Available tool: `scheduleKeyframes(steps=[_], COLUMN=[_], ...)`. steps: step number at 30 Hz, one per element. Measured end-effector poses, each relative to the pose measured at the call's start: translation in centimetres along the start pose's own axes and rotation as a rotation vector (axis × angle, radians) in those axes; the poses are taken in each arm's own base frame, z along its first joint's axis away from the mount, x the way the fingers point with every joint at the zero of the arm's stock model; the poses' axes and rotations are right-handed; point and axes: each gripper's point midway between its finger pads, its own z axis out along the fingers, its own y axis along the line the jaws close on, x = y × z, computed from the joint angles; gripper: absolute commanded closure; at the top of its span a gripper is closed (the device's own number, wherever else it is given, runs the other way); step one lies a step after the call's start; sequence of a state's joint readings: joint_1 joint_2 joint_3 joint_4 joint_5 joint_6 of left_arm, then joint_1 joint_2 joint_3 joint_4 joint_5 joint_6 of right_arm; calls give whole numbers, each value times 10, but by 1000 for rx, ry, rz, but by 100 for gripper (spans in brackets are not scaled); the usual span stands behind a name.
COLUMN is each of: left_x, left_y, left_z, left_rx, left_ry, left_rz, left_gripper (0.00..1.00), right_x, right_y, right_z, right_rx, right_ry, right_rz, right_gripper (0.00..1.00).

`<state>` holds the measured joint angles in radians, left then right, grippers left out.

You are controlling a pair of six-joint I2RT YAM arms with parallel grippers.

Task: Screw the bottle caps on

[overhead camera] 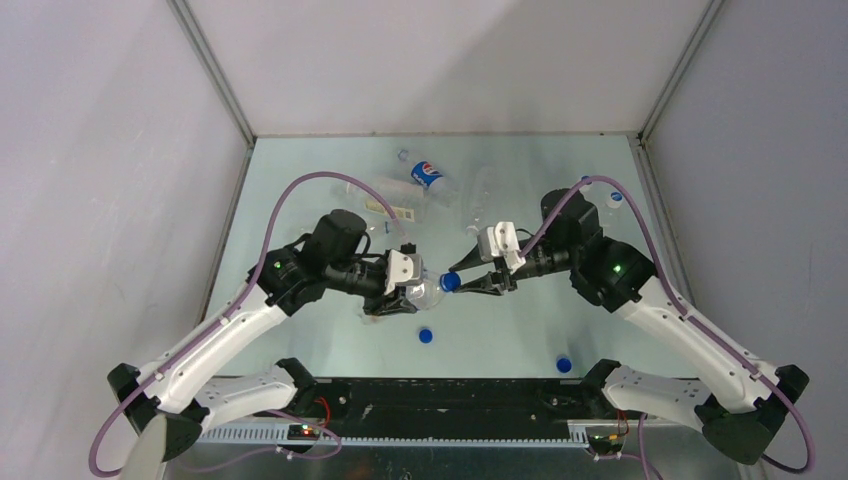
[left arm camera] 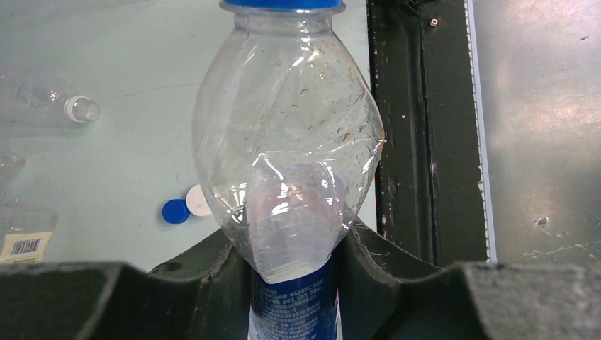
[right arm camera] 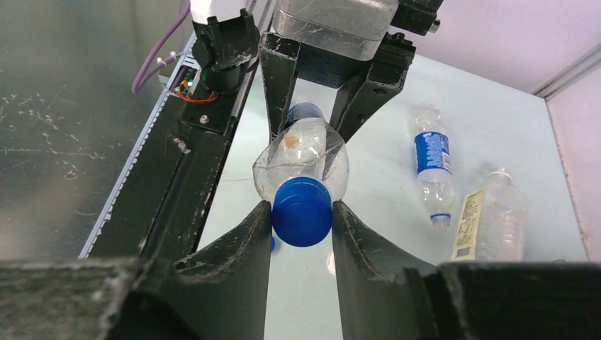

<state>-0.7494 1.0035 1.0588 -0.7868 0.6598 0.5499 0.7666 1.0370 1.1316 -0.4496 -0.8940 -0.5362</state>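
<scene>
A clear bottle (overhead camera: 425, 293) with a blue label hangs on its side above the table's middle, my left gripper (overhead camera: 405, 296) shut round its body. In the left wrist view the bottle (left arm camera: 290, 142) fills the frame, wedged between the jaws of my left gripper (left arm camera: 294, 283). Its blue cap (left arm camera: 282, 4) shows at the top edge. My right gripper (right arm camera: 301, 216) meets the bottle's mouth from the right. Both fingers (right arm camera: 241, 248) press the sides of the blue cap (right arm camera: 302, 210), which sits on the neck of the bottle (right arm camera: 301, 152).
Two loose blue caps (overhead camera: 426, 335) (overhead camera: 563, 364) lie near the front edge. A white cap (left arm camera: 198, 200) lies beside a blue one (left arm camera: 175, 211). Several uncapped bottles lie at the back: a blue-labelled one (overhead camera: 425, 175), a pale-labelled one (overhead camera: 385, 200), another (overhead camera: 612, 198) behind my right arm.
</scene>
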Motion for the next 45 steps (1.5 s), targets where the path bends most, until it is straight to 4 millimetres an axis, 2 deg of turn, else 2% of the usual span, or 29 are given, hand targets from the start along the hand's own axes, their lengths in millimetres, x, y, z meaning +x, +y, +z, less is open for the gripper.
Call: scheduleKeyframes(steps=[3,9,12,15,16,24,30,33,35,37,38,39,41,45], left_x=[0,0,-1,1,3,19,17,13,11,8,7,5,1,-4], left_y=[0,-1,2,5,7,35,63,74,78,82,83,83,83,82], left_z=[0,-2,-5,-7,-7,-13,-23,-28,-31,-33,-33,-34,-33,-33], left_rx=[2,-6,-40,-103,-127,-393,-677,-795,-845,-881,-888,-890,-877,-802], left_ry=[0,-1,-11,-33,-35,-4,16,29,38,39,33,24,3,-21], left_rz=[-1,0,1,19,24,87,224,275,291,293,294,293,286,254], left_gripper=[84,83,82,82,82,83,83,83,83,83,84,84,84,84], right_x=[0,0,-2,-2,-2,13,17,17,15,13,11,8,2,-9], right_y=[0,0,-4,-8,-9,-33,-56,-64,-70,-73,-74,-74,-70,-58], right_z=[0,2,4,9,11,24,24,22,20,18,17,15,13,5], right_rx=[-2,5,22,50,59,305,560,651,698,713,716,714,690,610], right_ry=[1,9,13,19,22,69,-9,-63,-97,-111,-120,-122,-113,-73], right_rz=[0,6,30,92,120,509,928,1071,1120,1119,1108,1085,1008,794], right_gripper=[75,85,90,100,100,100,100,100,89,62,57,47,37,29])
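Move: The blue cap on the held bottle already sits between the right fingertips, about 1 cm to the hand point's left. From the left hand, which grips the bottle by its label, this cap is some 8 cm to the right, 8 cm up and 1 cm ahead. On the table about 28 cm below the right hand, a loose blue cap lies 3 cm back and 5 cm left, and the white cap 9 cm ahead and 5 cm left. Nip the bottle's cap with the right fingers and twist it clockwise as seen from the cap's end, rolling the right wrist some 75 degrees while the left gripper keeps its hold and counter-rolls the bottle about 50. Carry both hands forward 7 to 8 cm and slightly left as they turn. Then open the right fingers off the cap, easing up and a little back, starting to unwind the wrist. ##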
